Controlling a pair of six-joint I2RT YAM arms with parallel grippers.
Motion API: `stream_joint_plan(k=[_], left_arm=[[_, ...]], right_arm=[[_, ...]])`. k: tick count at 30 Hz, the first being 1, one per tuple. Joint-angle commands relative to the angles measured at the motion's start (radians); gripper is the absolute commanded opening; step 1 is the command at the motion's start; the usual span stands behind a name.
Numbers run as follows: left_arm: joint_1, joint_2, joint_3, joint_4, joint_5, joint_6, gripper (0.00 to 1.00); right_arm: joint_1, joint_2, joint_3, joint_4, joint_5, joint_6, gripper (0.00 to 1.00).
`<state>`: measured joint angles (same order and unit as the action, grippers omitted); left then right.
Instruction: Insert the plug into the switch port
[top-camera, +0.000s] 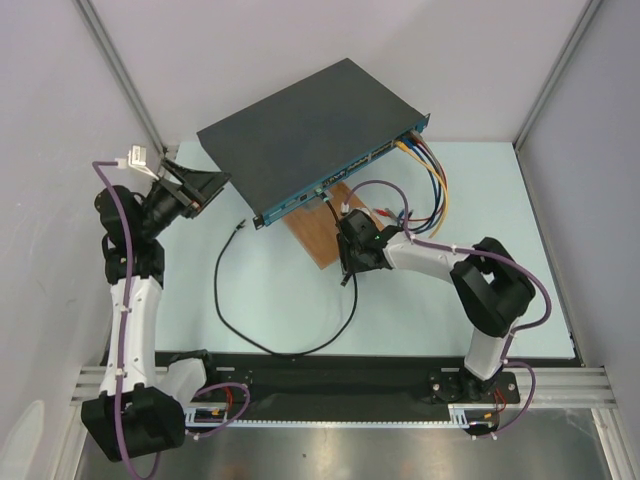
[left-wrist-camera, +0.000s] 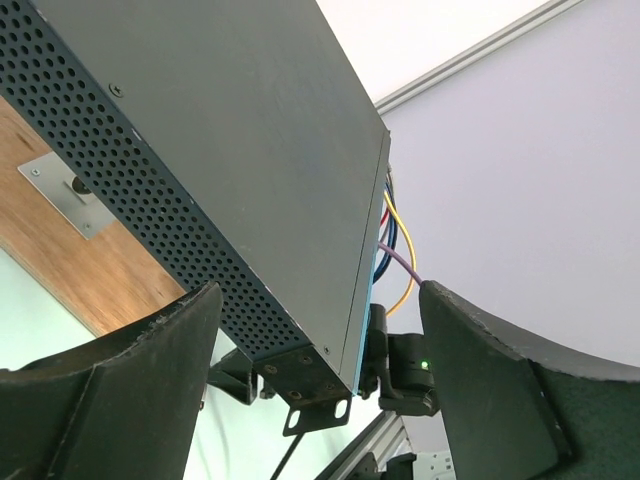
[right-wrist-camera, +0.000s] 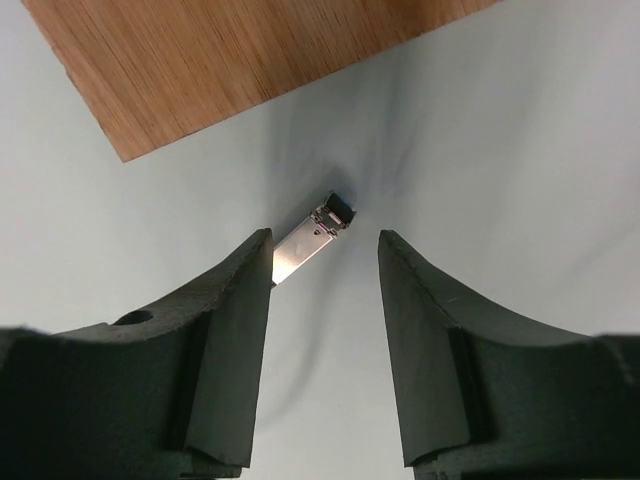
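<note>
The switch is a flat black box lying at an angle at the back, its teal front face turned toward the right arm. My left gripper is open at the switch's left corner. In the left wrist view that corner shows between the spread fingers. A silver plug lies on the table just past my left fingertip in the right wrist view. My right gripper hangs open over it, near the board's corner, with nothing between the jaws.
A brown wooden board juts out from under the switch's front. Coloured cables run from the ports at the right. A thin black cable loops over the table between the arms. Walls close in on both sides.
</note>
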<state>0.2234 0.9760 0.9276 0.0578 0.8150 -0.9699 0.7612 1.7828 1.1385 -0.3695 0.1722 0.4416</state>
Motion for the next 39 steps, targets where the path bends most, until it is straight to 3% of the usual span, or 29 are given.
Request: stream_joint_plan(k=[1,12,20,25,27,29,33,39], left_arm=[[0.013,-0.005,-0.004,0.040,0.012,-0.006,0.85],[0.031,0.000,-0.004,0.036,0.021,0.003,0.85],[0.039,0.009,0.004,0.034,0.026,0.007,0.85],[0.044,0.010,0.019,0.020,0.026,0.025,0.85],[0.045,0.010,0.034,0.002,0.019,0.037,0.85],[0.045,0.010,0.048,-0.006,0.019,0.042,0.85],[0.045,0.003,0.069,-0.024,0.021,0.053,0.85],[0.054,-0.014,0.134,-0.098,0.026,0.077,0.86]], right_arm=[[0.004,0.041,0.066,-0.043,0.010,0.023,0.50],[0.000,0.064,0.070,-0.098,-0.005,0.023,0.45],[-0.071,0.078,0.018,-0.100,-0.040,0.013,0.26],[-0.109,0.037,-0.023,-0.100,-0.062,-0.007,0.23],[-0.115,0.020,-0.023,-0.101,-0.079,-0.024,0.08],[-0.118,-0.005,-0.010,-0.121,-0.079,-0.035,0.00],[-0.140,-0.058,0.044,-0.167,-0.161,-0.078,0.00],[-0.175,-0.269,0.012,-0.121,-0.250,-0.161,0.00]])
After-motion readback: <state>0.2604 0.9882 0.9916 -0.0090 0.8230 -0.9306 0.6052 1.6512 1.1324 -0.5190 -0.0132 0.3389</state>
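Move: The plug lies almost under the right hand's half-open fingers, about 3 cm below and 1 cm to the left, slanting across between them. The wooden board's middle is some 12 cm ahead and 5 cm left of the hand, the red cable ends about 16 cm ahead and 8 cm right; the black cable comes down about 2 cm back and 2 cm right. From the left hand, the plug lies roughly 29 cm right, about level fore and aft, and 35 cm lower. The right hand sinks about 2 cm over the plug, keeping its fingers pointed steeply down, then slides some 4 cm to its right, low over the table and away from the board's near corner, while the fingers close from half open and pinch the plug between their tips. Once shut on the plug, the fingers keep their hold and the hand turns upward, rising about 5 cm and quickening, with only a few degrees of wrist tilt along the way. ##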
